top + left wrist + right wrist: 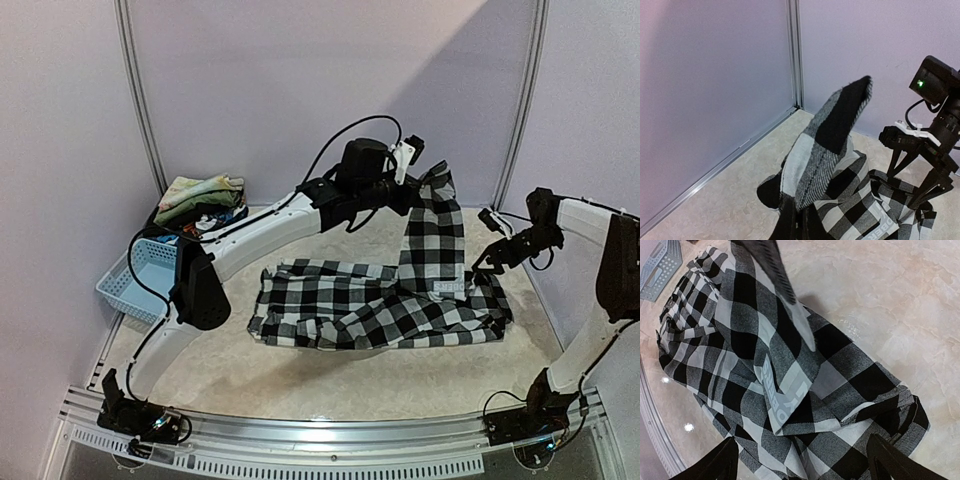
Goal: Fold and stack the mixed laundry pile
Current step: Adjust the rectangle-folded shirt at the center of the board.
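Note:
The black-and-white checked shirt (380,312) lies spread across the middle of the table. One sleeve (432,235) is pulled up from it. My left gripper (424,190) is shut on the top of that sleeve, whose end (840,120) stands up out of the jaws (802,227). My right gripper (491,258) hangs open just above the shirt's right end. Its two dark fingertips (715,462) straddle the checked cloth (765,365) without touching it. A pale floral cloth (200,190) sits folded on a dark blue piece (218,215) at the back left.
A light blue perforated basket (140,280) stands at the left edge, in front of the folded cloths; its corner (660,262) also shows in the right wrist view. Lilac walls with metal rails close the back and sides. The right arm (930,130) is close to the raised sleeve.

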`<action>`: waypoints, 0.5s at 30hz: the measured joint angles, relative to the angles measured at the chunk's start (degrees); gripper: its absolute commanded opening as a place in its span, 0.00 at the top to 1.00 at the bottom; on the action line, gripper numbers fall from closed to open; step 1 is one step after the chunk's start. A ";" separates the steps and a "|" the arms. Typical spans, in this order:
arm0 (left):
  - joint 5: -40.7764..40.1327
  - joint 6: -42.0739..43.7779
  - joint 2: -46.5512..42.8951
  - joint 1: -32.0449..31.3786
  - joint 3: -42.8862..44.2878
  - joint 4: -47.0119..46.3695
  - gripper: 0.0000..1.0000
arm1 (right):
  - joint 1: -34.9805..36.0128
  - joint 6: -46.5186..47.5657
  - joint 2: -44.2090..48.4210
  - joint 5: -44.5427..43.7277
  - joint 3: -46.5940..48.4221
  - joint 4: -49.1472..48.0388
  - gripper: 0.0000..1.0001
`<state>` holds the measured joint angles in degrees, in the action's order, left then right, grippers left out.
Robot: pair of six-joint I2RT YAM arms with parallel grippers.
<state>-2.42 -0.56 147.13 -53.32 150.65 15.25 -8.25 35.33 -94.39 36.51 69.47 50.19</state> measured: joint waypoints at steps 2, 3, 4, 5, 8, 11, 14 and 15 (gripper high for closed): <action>-0.02 -0.04 0.00 0.09 -0.24 -0.02 1.00 | 0.00 0.09 -1.53 0.35 0.24 0.04 0.10; -0.02 -0.09 0.00 0.22 -0.46 -0.02 1.00 | 0.00 0.11 -2.03 0.37 0.24 0.04 0.10; -0.02 -0.09 0.00 0.37 -0.66 -0.02 1.00 | 0.09 0.11 -2.27 0.42 0.24 0.11 0.10; 0.00 -0.09 0.02 0.59 -0.85 -0.09 1.00 | 0.22 0.09 -2.49 0.37 0.24 0.09 0.10; 1.42 -0.13 0.31 1.53 -1.70 -1.33 1.00 | 0.94 -0.17 -2.60 0.02 0.26 0.07 0.10; 4.81 0.07 0.17 2.38 -4.68 -3.39 1.00 | 1.64 -0.35 -2.60 -0.17 0.33 0.07 0.10; 7.87 1.22 -0.72 2.62 -11.10 -5.57 1.00 | 1.92 -0.46 -2.60 -0.79 0.39 0.04 0.10; 8.68 1.84 -1.05 2.67 -13.68 -5.66 1.00 | 1.92 -0.55 -2.60 -1.14 0.39 -0.02 0.10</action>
<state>6.26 1.28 146.08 -50.65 136.97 9.58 -6.33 34.79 -96.99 35.38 69.87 50.17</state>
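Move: The folded shirt's middle lies some 14 cm back, 9 cm to the left and 16 cm below the left hand, which already pinches the end of its upstanding flap. The lettered patch at the flap's foot is about 10 cm back and 7 cm right of that hand; the shirt's right end is 12 cm back and 15 cm right. From the right hand, that right end is about 3 cm back, 1 cm right and 2 cm below; the patch is 2 cm back and 6 cm left. The raised shirt flap stays pinched in the shut left fingers as the left hand eases forward a centimetre or so, then sinks towards the shirt, gathering speed to about 8 cm down, tilting slightly near the end. The wide-open right hand settles about 1.5 cm lower and 1 cm to the left, its fingertips at the cloth of the shirt's right end. ##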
